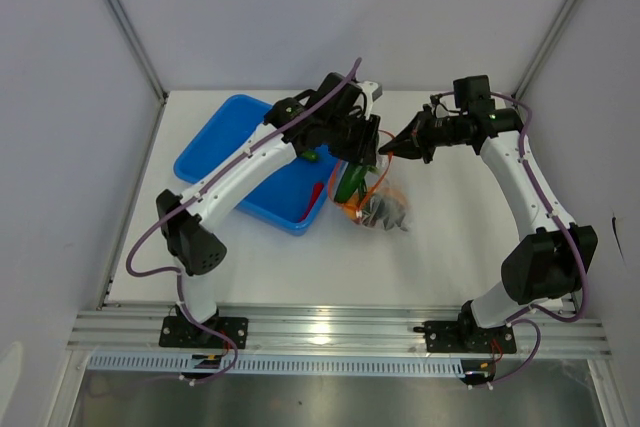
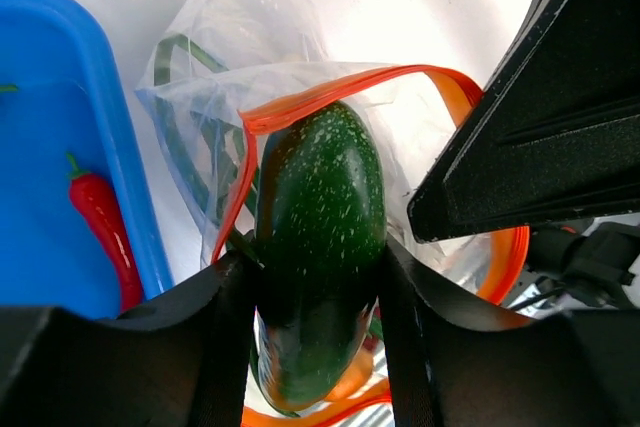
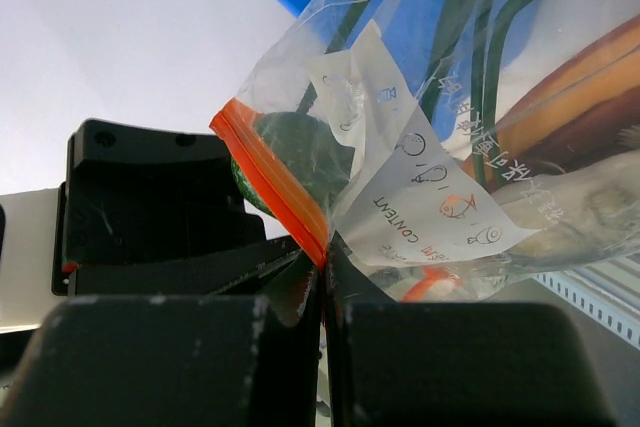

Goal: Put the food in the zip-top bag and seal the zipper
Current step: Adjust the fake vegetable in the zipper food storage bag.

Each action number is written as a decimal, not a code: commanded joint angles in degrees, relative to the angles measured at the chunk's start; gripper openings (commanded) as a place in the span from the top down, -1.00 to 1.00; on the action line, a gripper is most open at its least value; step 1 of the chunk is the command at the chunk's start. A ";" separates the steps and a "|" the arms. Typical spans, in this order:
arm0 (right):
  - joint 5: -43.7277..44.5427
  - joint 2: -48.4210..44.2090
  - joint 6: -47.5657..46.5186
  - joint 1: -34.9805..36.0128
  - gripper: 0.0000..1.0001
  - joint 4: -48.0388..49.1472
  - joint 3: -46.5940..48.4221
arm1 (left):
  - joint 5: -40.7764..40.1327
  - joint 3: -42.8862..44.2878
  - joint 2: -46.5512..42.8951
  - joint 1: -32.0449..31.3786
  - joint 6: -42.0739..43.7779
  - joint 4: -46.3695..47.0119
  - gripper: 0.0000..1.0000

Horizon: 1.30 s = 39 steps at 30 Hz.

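Note:
In the left wrist view a dark green speckled vegetable [image 2: 320, 207] sits between my left gripper's [image 2: 315, 277] fingers, which press on both its sides. It is pushed nose-first into the open mouth of the clear zip-top bag [image 2: 250, 37], inside the loop of the orange-red zipper [image 2: 340, 87]. My right gripper [image 3: 325, 262] is shut on the zipper strip [image 3: 270, 172] and holds that edge of the bag [image 3: 420, 177] up. Green stems [image 3: 480, 7] and an orange piece [image 3: 570, 97] lie inside the bag. From above, the left gripper [image 1: 352, 142] and right gripper [image 1: 385, 150] meet over the bag [image 1: 375, 202].
A blue tray [image 1: 230, 147] lies left of the bag, close to it. A red chili [image 2: 100, 222] lies in the tray's [image 2: 60, 97] near corner. The right gripper's black body [image 2: 540, 127] stands close on the right of the bag's mouth. White walls enclose the table.

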 commanded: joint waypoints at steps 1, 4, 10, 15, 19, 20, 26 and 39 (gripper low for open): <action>-1.60 -2.68 0.05 0.20 1.00 0.43 1.76 | -2.23 1.43 -0.65 -0.36 1.73 2.09 0.29; -1.69 -2.68 -0.21 0.02 1.00 0.43 1.58 | -3.02 -2.94 -4.50 -0.36 2.34 5.68 0.61; -2.30 -2.42 -0.21 -0.24 1.00 0.78 1.93 | -0.75 -13.23 -14.42 -0.27 6.11 17.28 0.97; -3.71 -2.42 0.49 -0.86 1.00 0.87 2.02 | 2.68 -16.15 -19.36 -0.27 7.62 23.35 0.99; -6.08 -2.68 2.59 -1.21 1.00 2.80 1.49 | 8.21 -20.00 -23.40 -0.01 9.72 30.37 0.99; -6.60 -2.77 3.21 -1.12 1.00 3.50 1.41 | 11.01 -20.71 -24.98 0.16 9.99 33.96 0.99; -10.56 -3.47 7.95 -1.21 1.00 7.99 0.00 | 25.51 -23.69 -24.82 1.22 10.52 41.63 0.99; -15.57 -8.57 21.49 -1.30 1.00 23.11 -8.35 | 41.80 -35.39 -22.54 4.47 5.76 72.22 0.99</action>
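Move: The green vegetable is already pinched in the left fingers, pushed down through the bag's open mouth, whose middle lies about 2 cm right of the left hand and 2 cm below, level front to back. The red pepper lies in the blue box some 11 cm left of that hand, 7 cm ahead and 20 cm lower; the box's middle is about 26 cm left and 17 cm ahead. From the right hand, the bag's mouth is roughly 5 cm left, 4 cm back and slightly lower. The green vegetable, kept pinched, is drawn up and back out of the depth of the bag's mouth by the left hand, some 16 cm up and 7 cm back; then that hand eases right and sinks a couple of centimetres. Its wrist turns about 60 degrees, fingers swinging from slanting down to level, pointing right. The right hand, still pinching the zipper edge, later lifts about 5 cm, tilting slightly. ##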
